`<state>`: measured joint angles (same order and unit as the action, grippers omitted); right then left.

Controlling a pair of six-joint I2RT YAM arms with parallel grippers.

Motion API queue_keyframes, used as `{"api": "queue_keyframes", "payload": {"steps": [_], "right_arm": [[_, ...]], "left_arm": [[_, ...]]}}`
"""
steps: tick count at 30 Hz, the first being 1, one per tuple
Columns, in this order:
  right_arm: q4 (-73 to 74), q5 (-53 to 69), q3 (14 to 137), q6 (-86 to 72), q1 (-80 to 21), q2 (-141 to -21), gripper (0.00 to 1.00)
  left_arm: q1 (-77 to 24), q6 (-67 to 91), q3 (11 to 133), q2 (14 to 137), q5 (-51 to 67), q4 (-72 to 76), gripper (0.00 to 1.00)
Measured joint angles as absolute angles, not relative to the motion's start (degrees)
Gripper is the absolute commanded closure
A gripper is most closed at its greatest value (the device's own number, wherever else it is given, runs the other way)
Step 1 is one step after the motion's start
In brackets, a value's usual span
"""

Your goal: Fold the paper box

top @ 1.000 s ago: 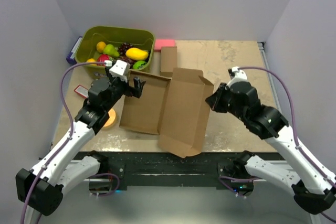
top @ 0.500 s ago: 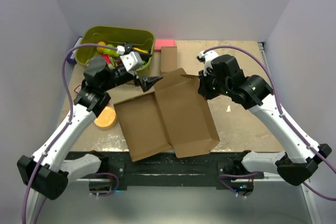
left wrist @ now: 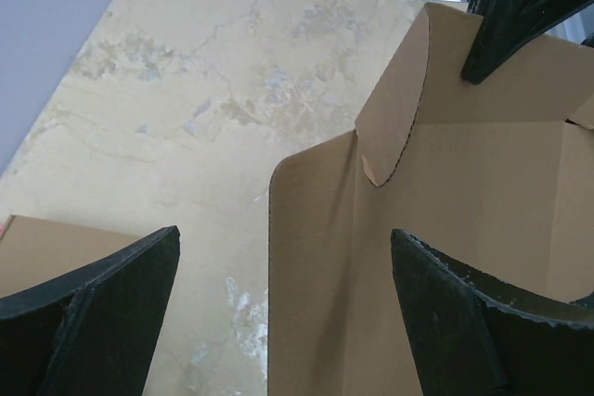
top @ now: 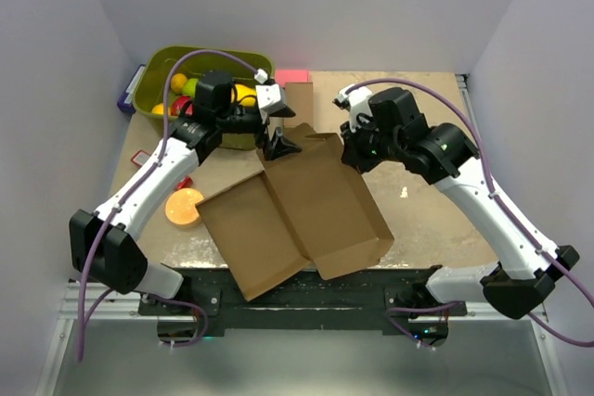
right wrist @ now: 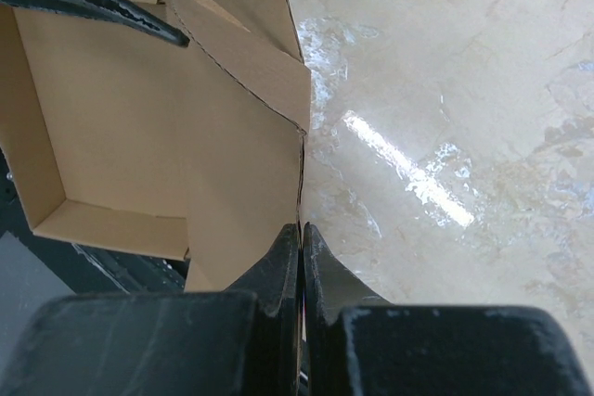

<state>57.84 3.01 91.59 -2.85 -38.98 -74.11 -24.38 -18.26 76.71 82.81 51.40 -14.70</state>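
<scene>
The paper box [top: 306, 210] is a large brown cardboard sheet with raised side walls, held up askew over the table's middle with its near corners over the front edge. My right gripper [top: 348, 157] is shut on the thin edge of a standing flap at the box's far right corner; in the right wrist view the cardboard [right wrist: 139, 118] runs straight into the closed jaws [right wrist: 302, 227]. My left gripper [top: 281, 147] hangs open over the box's far edge. In the left wrist view its fingers straddle the panel's cut edge [left wrist: 436, 220] without touching it [left wrist: 283, 234].
A green bin [top: 153, 90] of toy fruit stands at the far left. A small brown cardboard box [top: 298, 104] and a pink block [top: 291, 75] lie behind the paper box. An orange disc [top: 184, 207] sits left of it.
The paper box has swung round and risen a little, its near end still over the front edge. Both grippers have moved toward the far middle, the left one reaching right to the box's far edge.
</scene>
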Motion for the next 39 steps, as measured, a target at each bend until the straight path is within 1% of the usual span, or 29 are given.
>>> {"api": "queue_keyframes", "payload": {"steps": [1, 4, 5, 7, 8, 10, 11, 12, 13, 14, 15, 16, 17, 20, 21, 24, 29, 32, 35, 39], "right_arm": [[57.82, 3.2, 91.59, -2.68, -38.98, -74.11, 1.0], [57.8, 3.84, 91.59, -2.33, -38.98, -74.13, 1.0], [57.78, 4.01, 91.59, -2.31, -38.98, -74.13, 1.0], [57.78, 4.1, 91.59, -2.31, -38.98, -74.15, 1.0], [57.78, 4.08, 91.59, -2.31, -38.98, -74.17, 1.0], [57.76, 4.05, 91.59, -2.31, -38.98, -74.22, 1.0], [57.78, 4.05, 91.61, -2.33, -38.98, -74.22, 1.0], [57.89, 4.05, 91.61, -2.35, -38.98, -74.22, 1.0], [57.93, 4.05, 91.61, -2.37, -38.98, -74.22, 0.96], [57.93, 4.03, 91.61, -2.42, -38.98, -74.22, 0.91], [57.89, 3.97, 91.61, -2.55, -38.98, -74.22, 0.86], [57.65, 3.81, 91.61, -2.74, -38.98, -74.22, 0.77], [57.45, 3.55, 91.61, -3.16, -38.98, -74.17, 0.45], [57.01, -0.34, 91.57, -5.39, -39.05, -73.58, 0.06], [56.64, -2.07, 91.42, -6.37, -39.05, -73.23, 0.01], [55.2, -7.4, 90.0, -9.5, -38.85, -71.31, 0.01], [50.61, -14.24, 84.93, -14.37, -37.15, -65.6, 0.01], [45.5, -17.08, 78.85, -16.03, -36.16, -59.53, 0.01], [39.18, -18.76, 69.73, -17.65, -35.88, -50.43, 0.01], [34.44, -20.62, 60.95, -19.35, -35.88, -41.06, 0.01]], "left_arm": [[-24.38, -18.41, 76.29, 82.78, 51.64, -14.7, 0.02], [-24.38, -18.59, 75.44, 82.76, 52.56, -14.79, 0.13], [-24.38, -18.5, 75.29, 82.76, 53.06, -14.79, 0.23], [-24.38, -18.04, 75.07, 82.81, 54.24, -14.74, 0.38], [-24.38, -17.82, 74.96, 82.81, 54.74, -14.61, 0.51], [-24.38, -16.99, 74.13, 82.81, 55.72, -13.96, 0.63], [-24.38, -16.56, 73.38, 82.81, 56.05, -13.23, 0.74], [-24.38, -16.1, 71.94, 82.81, 56.23, -11.73, 0.79], [-24.38, -15.55, 71.26, 82.7, 56.4, -11.2, 0.87], [-24.38, -14.87, 69.95, 82.46, 56.53, -10.2, 0.98], [-24.4, -13.98, 68.64, 82.13, 56.95, -9.21, 1.0], [-24.53, -13.19, 67.2, 81.52, 57.17, -8.45, 1.0], [-24.69, -12.69, 66.08, 80.95, 57.17, -7.53, 1.0], [-24.93, -9.37, 61.71, 78.22, 56.31, -2.74, 1.0], [-24.93, -8.05, 60.05, 77.1, 55.57, -0.6, 1.0], [-24.93, -5.08, 55.42, 72.64, 51.11, 3.99, 1.0], [-24.6, -1.74, 51.59, 67.46, 41.63, 8.1, 1.0], [-23.53, 0.8, 49.78, 65.91, 37.01, 10.41, 1.0], [-22.65, 2.85, 48.45, 64.82, 32.88, 11.92, 1.0], [-21.56, 4.58, 47.42, 64.4, 31.66, 14.24, 1.0]]}}
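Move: Just off the left hand's open fingers, about 3 cm back and 4 cm below, is the far-left edge of the box's raised panel. The small carton lies roughly 12 cm ahead of that hand, neither left nor right, some 18 cm down; the fruit basket is about 15 cm ahead, 24 cm left and 15 cm lower. From the right hand, already pinching the panel's right side, that far-left edge is some 11 cm left, 2 cm ahead and 3 cm lower. Drawing back and sinking about 4 cm each, the left hand shuts on the panel's far-left edge while the right keeps its pinch. The left then carries the edge some 6 cm left and forward again, turning about 25 degrees counter-clockwise, as the right opens, lets go and withdraws about 10 cm to the right, turning clockwise and tipping up. ##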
